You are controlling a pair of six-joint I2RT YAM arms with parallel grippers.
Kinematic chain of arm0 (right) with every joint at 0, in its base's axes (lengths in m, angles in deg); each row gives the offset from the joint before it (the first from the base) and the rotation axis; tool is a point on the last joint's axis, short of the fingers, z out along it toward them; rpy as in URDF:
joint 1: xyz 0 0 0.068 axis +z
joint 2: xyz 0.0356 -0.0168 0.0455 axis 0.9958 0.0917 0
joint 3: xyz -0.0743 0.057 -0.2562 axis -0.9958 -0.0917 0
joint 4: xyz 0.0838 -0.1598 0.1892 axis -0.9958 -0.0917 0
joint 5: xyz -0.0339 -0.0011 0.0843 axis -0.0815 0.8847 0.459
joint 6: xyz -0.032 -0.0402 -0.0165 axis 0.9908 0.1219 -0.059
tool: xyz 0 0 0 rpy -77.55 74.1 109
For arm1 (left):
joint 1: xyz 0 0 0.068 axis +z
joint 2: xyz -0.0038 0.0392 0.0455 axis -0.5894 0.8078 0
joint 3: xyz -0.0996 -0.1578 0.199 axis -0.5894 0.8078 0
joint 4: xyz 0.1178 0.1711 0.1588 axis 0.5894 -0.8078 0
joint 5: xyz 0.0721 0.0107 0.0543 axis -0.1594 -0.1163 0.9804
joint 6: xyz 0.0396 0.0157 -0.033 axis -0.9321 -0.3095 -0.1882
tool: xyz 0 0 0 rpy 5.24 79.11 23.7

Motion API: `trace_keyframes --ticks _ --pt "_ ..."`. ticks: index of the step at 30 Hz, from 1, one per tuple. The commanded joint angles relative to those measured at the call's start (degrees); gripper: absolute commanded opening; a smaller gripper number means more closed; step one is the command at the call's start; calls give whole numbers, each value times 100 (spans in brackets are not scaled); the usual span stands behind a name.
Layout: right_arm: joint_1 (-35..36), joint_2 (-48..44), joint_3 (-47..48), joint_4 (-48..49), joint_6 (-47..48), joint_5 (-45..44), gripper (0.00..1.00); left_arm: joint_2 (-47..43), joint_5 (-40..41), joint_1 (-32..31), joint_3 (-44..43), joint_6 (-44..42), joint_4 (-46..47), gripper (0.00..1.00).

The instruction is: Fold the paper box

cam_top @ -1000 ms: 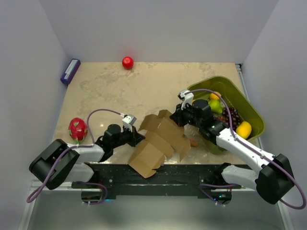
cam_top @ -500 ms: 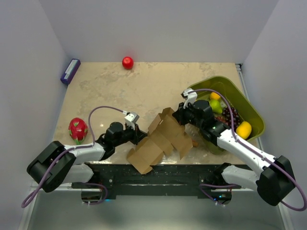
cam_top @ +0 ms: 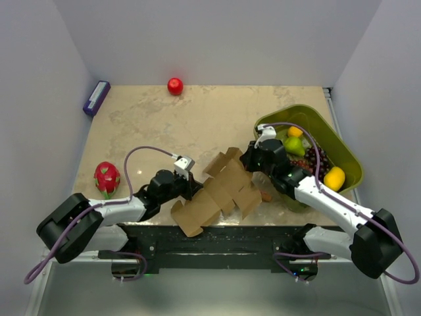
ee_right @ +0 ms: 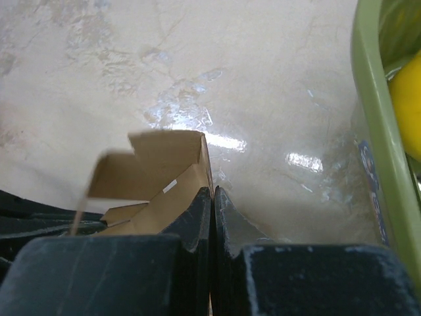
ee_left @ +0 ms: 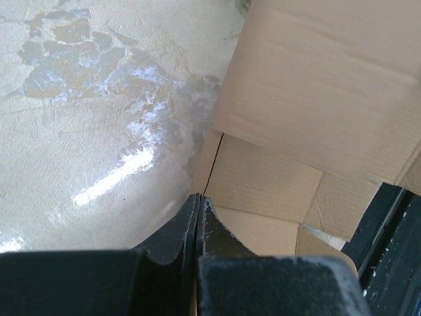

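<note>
The paper box (cam_top: 222,189) is a brown die-cut cardboard sheet, partly folded, lying near the table's front edge between the two arms. My left gripper (cam_top: 195,187) is shut on its left edge. In the left wrist view the left gripper (ee_left: 199,199) pinches a panel of the paper box (ee_left: 316,85), which rises to the right. My right gripper (cam_top: 247,162) is shut on the sheet's upper right edge. In the right wrist view the right gripper (ee_right: 212,191) clamps a wall of the paper box (ee_right: 154,171), whose notched flap stands up to the left.
A green basket (cam_top: 347,153) of fruit stands right of the right arm, its rim (ee_right: 368,99) close by. A dragon fruit (cam_top: 106,176) lies at the left, a red ball (cam_top: 175,85) at the back and a purple box (cam_top: 96,98) at the back left.
Both grippers have kept their grip. The left gripper has moved right and the right gripper slightly right and nearer. The cardboard is spread about as before and its lower corner has moved slightly left.
</note>
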State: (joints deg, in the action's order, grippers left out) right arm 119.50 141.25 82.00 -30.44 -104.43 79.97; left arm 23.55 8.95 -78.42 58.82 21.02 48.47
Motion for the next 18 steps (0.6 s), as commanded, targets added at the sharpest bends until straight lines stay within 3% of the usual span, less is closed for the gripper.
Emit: trace_keyframes --ticks 1,7,11,13,16,17,18 --pt "-31 -164 27 364 -582 -942 0 -57 126 -181 -108 158 83 0" --pt "-14 -200 -140 671 -758 -890 0 30 451 -533 -126 273 118 0" --pt "-22 -77 -201 1031 -504 -217 0 57 645 -639 -222 238 48 0" --pt "-31 2 -184 1112 -371 -29 6 136 697 -648 -292 246 -40 0" --pt "-22 -41 9 787 -318 -116 39 215 838 -656 -398 474 -207 0" --pt "-22 -85 44 691 -318 -177 56 207 1038 -656 -389 571 -277 0" --pt "-22 -164 71 490 -310 -335 62 206 1084 -656 -381 737 -277 0"
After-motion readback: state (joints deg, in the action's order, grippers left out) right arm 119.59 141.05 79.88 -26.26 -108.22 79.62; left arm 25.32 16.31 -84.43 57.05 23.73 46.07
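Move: My right hand still pinches the paper box's far right edge. The box's middle lies about 12 cm back, 10 cm left and some 6 cm below. The box's far-left flap stands about 11 cm left and level in reach. The green basket's middle is roughly 24 cm right, level in reach, and the pink toy about 14 cm back and 7 cm right. From my left hand, still gripping the box's left side, the middle is about 8 cm right, at about its reach and height. With my left hand shut on the cardboard, I ease it back and to the right about 1.5 cm, sinking slightly. My right hand, still pinching at first, dips about 1 cm and shifts right, then returns left and up, its fingers opening about halfway to let go of the panel's edge, which stays between them. ##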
